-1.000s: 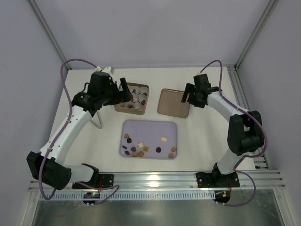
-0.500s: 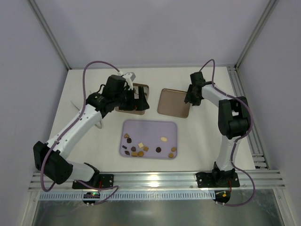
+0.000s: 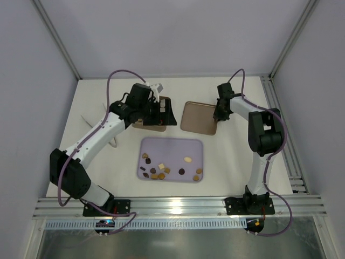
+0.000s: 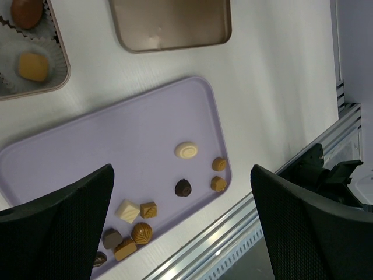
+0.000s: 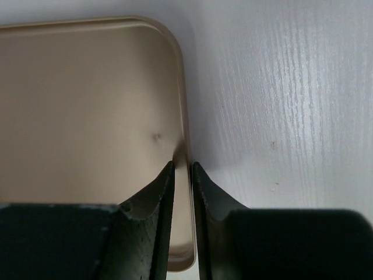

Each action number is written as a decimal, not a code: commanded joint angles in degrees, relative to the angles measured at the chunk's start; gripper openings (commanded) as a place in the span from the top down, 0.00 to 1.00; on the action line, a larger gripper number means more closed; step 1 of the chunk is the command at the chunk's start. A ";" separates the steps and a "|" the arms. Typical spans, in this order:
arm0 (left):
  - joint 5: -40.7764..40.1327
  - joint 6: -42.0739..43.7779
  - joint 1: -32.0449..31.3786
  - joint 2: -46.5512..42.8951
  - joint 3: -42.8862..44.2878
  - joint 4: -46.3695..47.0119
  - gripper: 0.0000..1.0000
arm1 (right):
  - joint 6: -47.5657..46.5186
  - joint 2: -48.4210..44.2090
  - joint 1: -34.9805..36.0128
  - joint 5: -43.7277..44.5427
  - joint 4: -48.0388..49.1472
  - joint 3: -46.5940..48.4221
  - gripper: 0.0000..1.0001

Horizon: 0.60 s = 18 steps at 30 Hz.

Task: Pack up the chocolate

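Note:
Several small chocolate pieces (image 3: 156, 171), dark, caramel and cream, lie loose on the lilac tray (image 3: 172, 148); the left wrist view shows them (image 4: 140, 221) near the tray's (image 4: 116, 146) front edge. My left gripper (image 3: 164, 114) (image 4: 182, 169) hangs open and empty above the brown tin (image 3: 141, 125), mostly hiding it. A corner of the tin (image 4: 58, 73) holds a caramel piece (image 4: 32, 65) in a paper cup. My right gripper (image 3: 218, 116) (image 5: 182, 166) is shut on the right rim of the flat tin lid (image 3: 197, 116) (image 5: 87, 105), one finger on each side of it.
An aluminium rail (image 3: 178, 208) (image 4: 326, 134) runs along the table's near edge, with both arm bases on it. Enclosure posts and walls close in the back and sides. White table shows to the right of the lid (image 5: 280, 87).
My left arm swung right and now covers the tin. My right gripper dropped onto the lid's right edge and its jaws narrowed from wide open to a pinch on the rim.

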 commanded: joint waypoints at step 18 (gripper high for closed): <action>3.16 5.13 -0.18 21.72 20.72 3.56 0.08 | -1.36 -12.99 -4.96 -10.22 4.12 -8.23 0.96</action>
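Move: The right hand's nearly shut fingertips straddle the right rim of the tan lid, its middle about 8 cm to the left and level ahead. The chocolate box is about 30 cm left of that hand and 4 cm farther out, the purple tray 21 cm left and 20 cm back. From the left hand, the lid lies some 15 cm ahead, 11 cm right and 20 cm below; the box is 18 cm ahead, 11 cm left. Right hand pinches the lid's rim, drawing about 3 cm back-right and up; left nears it, 8 cm forward-right. ##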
